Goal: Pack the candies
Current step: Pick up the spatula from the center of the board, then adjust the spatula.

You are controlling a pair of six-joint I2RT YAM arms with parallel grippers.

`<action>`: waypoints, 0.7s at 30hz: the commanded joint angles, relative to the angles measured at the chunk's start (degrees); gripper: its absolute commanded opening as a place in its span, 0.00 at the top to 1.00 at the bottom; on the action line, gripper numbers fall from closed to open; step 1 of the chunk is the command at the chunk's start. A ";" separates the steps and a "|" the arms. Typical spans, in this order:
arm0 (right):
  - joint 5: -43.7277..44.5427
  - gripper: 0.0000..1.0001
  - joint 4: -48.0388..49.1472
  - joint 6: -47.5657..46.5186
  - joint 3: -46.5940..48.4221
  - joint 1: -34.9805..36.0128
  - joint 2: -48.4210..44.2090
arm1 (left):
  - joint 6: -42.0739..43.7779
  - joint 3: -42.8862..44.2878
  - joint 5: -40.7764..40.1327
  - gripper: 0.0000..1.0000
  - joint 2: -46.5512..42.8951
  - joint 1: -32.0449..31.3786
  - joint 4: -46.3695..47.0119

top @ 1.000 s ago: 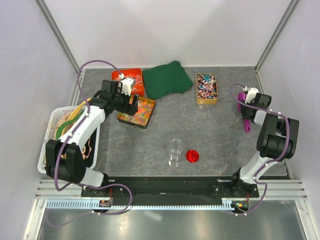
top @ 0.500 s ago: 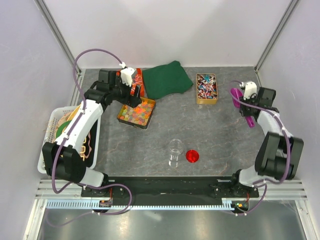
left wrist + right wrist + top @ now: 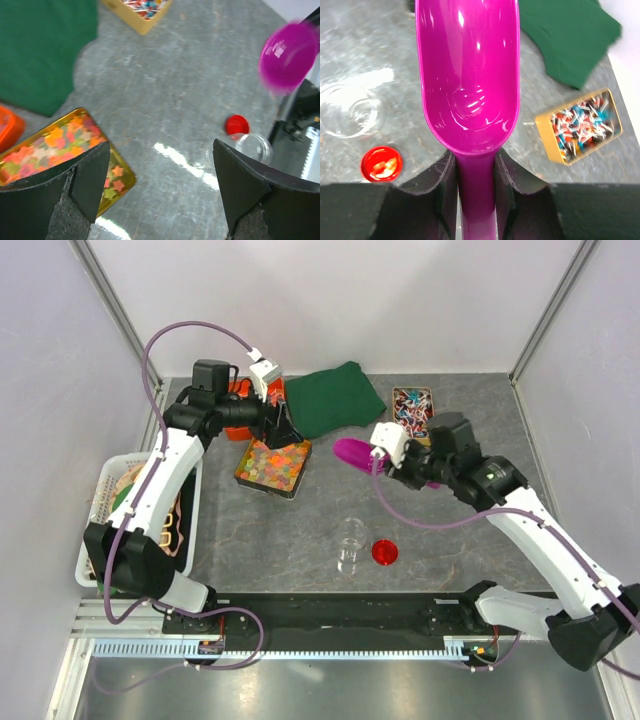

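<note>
The candies (image 3: 273, 462), star-shaped pieces in orange, yellow, pink and green, fill a gold tin (image 3: 116, 186) left of centre. My left gripper (image 3: 283, 430) hovers open over the tin's far edge with nothing between its fingers (image 3: 85, 180). My right gripper (image 3: 378, 462) is shut on the handle of an empty magenta scoop (image 3: 469, 75), whose bowl (image 3: 350, 453) hangs just right of the tin. A clear jar (image 3: 350, 544) stands open near the front, with its red lid (image 3: 384, 552) lying beside it.
A green cloth (image 3: 335, 398) lies at the back. A gold tin of twist-wrapped sweets (image 3: 413, 417) sits to its right and an orange container (image 3: 240, 392) to its left. A white basket (image 3: 98, 502) stands at the table's left edge.
My right arm has swung from the table's right edge to the middle, carrying the scoop towards the candy tin. The left gripper has shifted back and right, staying open.
</note>
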 commanded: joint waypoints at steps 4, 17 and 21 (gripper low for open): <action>17.16 1.00 4.73 2.00 -0.97 11.40 1.62 | 0.25 -3.03 17.20 0.11 -0.86 -0.20 0.15; 29.04 1.00 13.44 2.52 -3.16 18.16 3.47 | -5.98 -7.16 20.75 0.11 3.62 -0.11 6.03; 29.93 1.00 14.50 2.44 -3.78 19.66 4.79 | -7.40 -8.39 21.36 0.11 4.68 -0.20 7.97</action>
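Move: Some 22 cm to the right of the left gripper, 7 cm nearer the base and slightly lower, the spatula hangs in the right fingers, bowl towards the left hand. From the right hand, the open left gripper is about 23 cm left and 8 cm ahead. Well below, the gummy box is 4 cm left of the left hand and 3 cm ahead; the glass jar is 6 cm left of the right hand and 14 cm back. Closing in from both sides, the hands meet in mid-air: the left draws back some 4 cm and right 3 cm, then sinks 3 cm, fingers wide open and turning clockwise while tipping further down. The right keeps its grip at the spatula's neck and carries it about 4 cm left, slipping back a little before coming forward again, with a tilt of roughly 15 degrees. ##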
